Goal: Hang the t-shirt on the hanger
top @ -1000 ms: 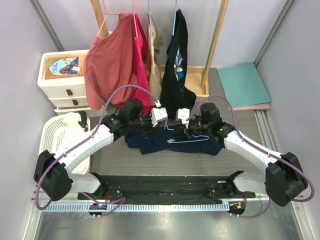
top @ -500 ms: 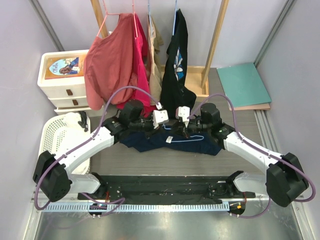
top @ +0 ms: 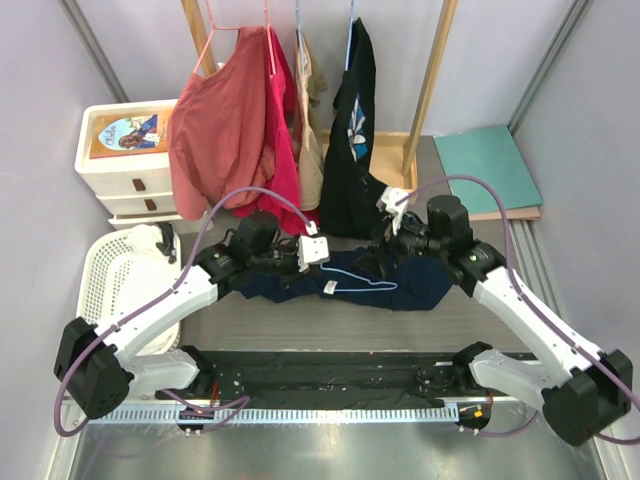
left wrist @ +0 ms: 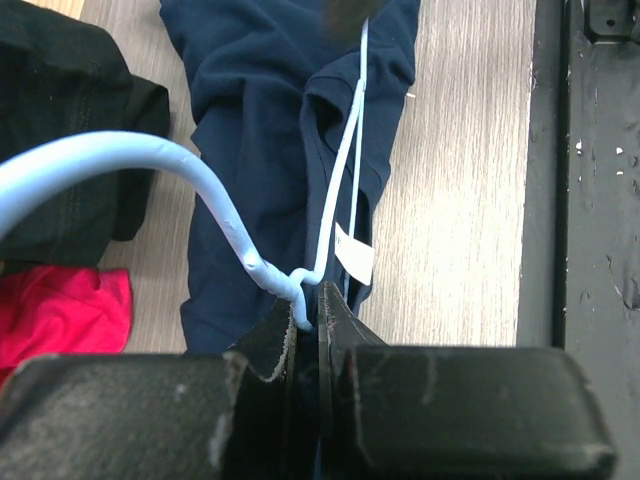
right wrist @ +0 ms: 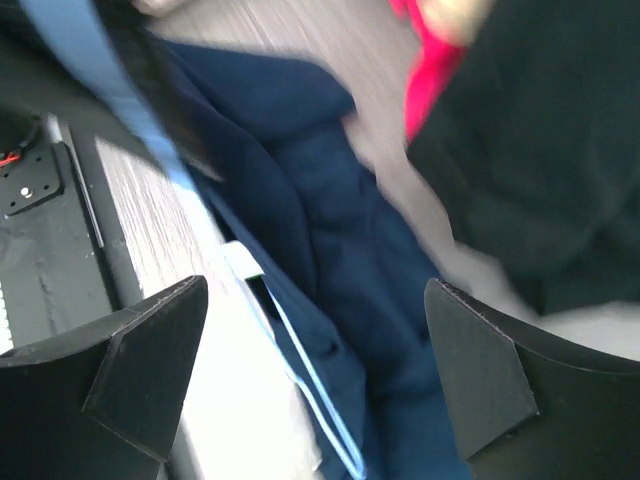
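Observation:
The navy t-shirt (top: 400, 288) lies crumpled on the wooden table, with its white neck tag (top: 328, 288) showing. The light-blue hanger (top: 362, 280) lies partly inside the shirt, its wire running into the neck opening (left wrist: 345, 170). My left gripper (top: 322, 262) is shut on the hanger's twisted neck (left wrist: 290, 288) just below the hook (left wrist: 120, 155). My right gripper (top: 388, 225) hovers above the shirt's right part, open and empty. In the right wrist view its fingers (right wrist: 150, 370) stand wide apart over the t-shirt (right wrist: 330, 230) and the hanger wire (right wrist: 310, 390).
Behind the shirt a wooden rack holds red and pink shirts (top: 225, 130) and a black graphic shirt (top: 355, 140), whose hem hangs close to my right gripper. A white drawer unit (top: 125, 170) and laundry basket (top: 110, 275) stand at left. A teal folder (top: 487, 165) lies back right.
My right gripper has opened, let go and pulled up and back to the right. The left gripper has drawn the hanger slightly left, and the shirt shifted with it.

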Available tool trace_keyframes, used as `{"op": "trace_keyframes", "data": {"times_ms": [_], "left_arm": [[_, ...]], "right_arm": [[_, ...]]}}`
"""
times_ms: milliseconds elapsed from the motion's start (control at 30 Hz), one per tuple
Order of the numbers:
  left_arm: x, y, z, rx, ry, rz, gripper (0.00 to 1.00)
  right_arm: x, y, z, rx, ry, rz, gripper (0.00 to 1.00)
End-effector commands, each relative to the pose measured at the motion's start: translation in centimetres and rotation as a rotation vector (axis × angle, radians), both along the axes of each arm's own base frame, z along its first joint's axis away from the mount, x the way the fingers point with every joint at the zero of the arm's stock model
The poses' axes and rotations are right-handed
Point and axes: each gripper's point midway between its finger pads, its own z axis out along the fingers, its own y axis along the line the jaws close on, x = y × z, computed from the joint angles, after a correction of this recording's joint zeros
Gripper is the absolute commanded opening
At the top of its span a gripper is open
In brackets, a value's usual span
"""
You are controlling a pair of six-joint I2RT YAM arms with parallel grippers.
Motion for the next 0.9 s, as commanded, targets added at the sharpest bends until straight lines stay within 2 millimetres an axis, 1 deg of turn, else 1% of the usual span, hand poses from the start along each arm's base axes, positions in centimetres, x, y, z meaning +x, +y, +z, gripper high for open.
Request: {"op": "trace_keyframes", "data": {"times_ms": [0, 100, 200, 300, 400, 433, 533, 567, 600, 667, 700, 733, 767, 800, 867], "left_arm": [[-0.8, -0.1, 1.9, -0.044, -0.083, -0.072, 0.0], [-1.0, -0.1, 2.2, -0.046, -0.111, -0.089, 0.0], [-1.2, -0.1, 2.5, -0.048, -0.132, -0.105, 0.0], [-1.3, -0.1, 2.6, -0.044, -0.154, -0.111, 0.0], [-1.1, -0.1, 2.7, -0.04, -0.157, -0.097, 0.0], [-0.9, 0.0, 2.5, -0.033, -0.154, -0.087, 0.0], [-0.3, -0.1, 3.0, -0.046, -0.14, -0.038, 0.0], [0.1, -0.1, 3.4, -0.054, -0.147, -0.015, 0.0], [0.2, -0.1, 3.5, -0.057, -0.141, 0.0, 0.0], [0.2, 0.4, 4.1, -0.071, -0.145, 0.034, 0.0], [0.1, 0.7, 4.2, -0.071, -0.153, 0.043, 0.0], [0.1, 1.0, 4.3, -0.071, -0.162, 0.05, 0.0], [-0.1, 1.7, 4.7, -0.078, -0.187, 0.065, 0.0], [-0.1, 2.1, 4.8, -0.078, -0.192, 0.075, 0.0], [0.2, 3.0, 4.9, -0.068, -0.19, 0.117, 0.0]], "right_arm": [[0.8, -1.7, -4.6, -0.118, 0.313, -0.161, 0.94], [0.8, -1.9, -6.7, -0.18, 0.389, -0.163, 0.93], [0.8, -2.0, -8.4, -0.222, 0.44, -0.164, 0.9], [0.8, -1.8, -9.2, -0.242, 0.461, -0.147, 0.82], [0.1, -1.4, -9.6, -0.26, 0.475, -0.11, 0.78], [-0.4, -1.4, -9.9, -0.276, 0.481, -0.093, 0.77], [-1.2, -1.4, -10.9, -0.338, 0.469, -0.086, 0.73], [-1.0, -2.1, -11.7, -0.373, 0.464, -0.125, 0.69], [-0.7, -2.6, -12.0, -0.393, 0.463, -0.162, 0.54], [-0.1, -4.1, -12.7, -0.427, 0.459, -0.234, 0.37], [0.3, -4.8, -12.7, -0.434, 0.445, -0.259, 0.22], [0.9, -5.9, -12.5, -0.433, 0.447, -0.298, 0.15], [1.1, -6.5, -12.3, -0.443, 0.422, -0.296, 0.07], [1.2, -7.2, -12.3, -0.454, 0.419, -0.31, 0.01], [1.3, -8.6, -12.2, -0.47, 0.422, -0.329, 0.01]]}}
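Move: The t-shirt's neckline edge that the open right gripper goes for lies about 13 cm below it, some 3 cm to its right and 1 cm back. The hanger's free end is roughly 3 cm nearer the base than that edge and 2 cm farther right; the white tag is some 13 cm to the edge's left and 3 cm back. From the left gripper, shut on the hanger's neck, the edge is about 15 cm right, 1 cm back and 8 cm below. Drop the right gripper about 13 cm onto the t-shirt beside the hanger's free end, tipping its fingers some 40 degrees more steeply down. Near the bottom, shut the fingers to pinch the neckline edge, drawing a few centimetres right and slightly forward as they close. Keep the left gripper clamped on the hanger's neck and lift it about 2 cm. ##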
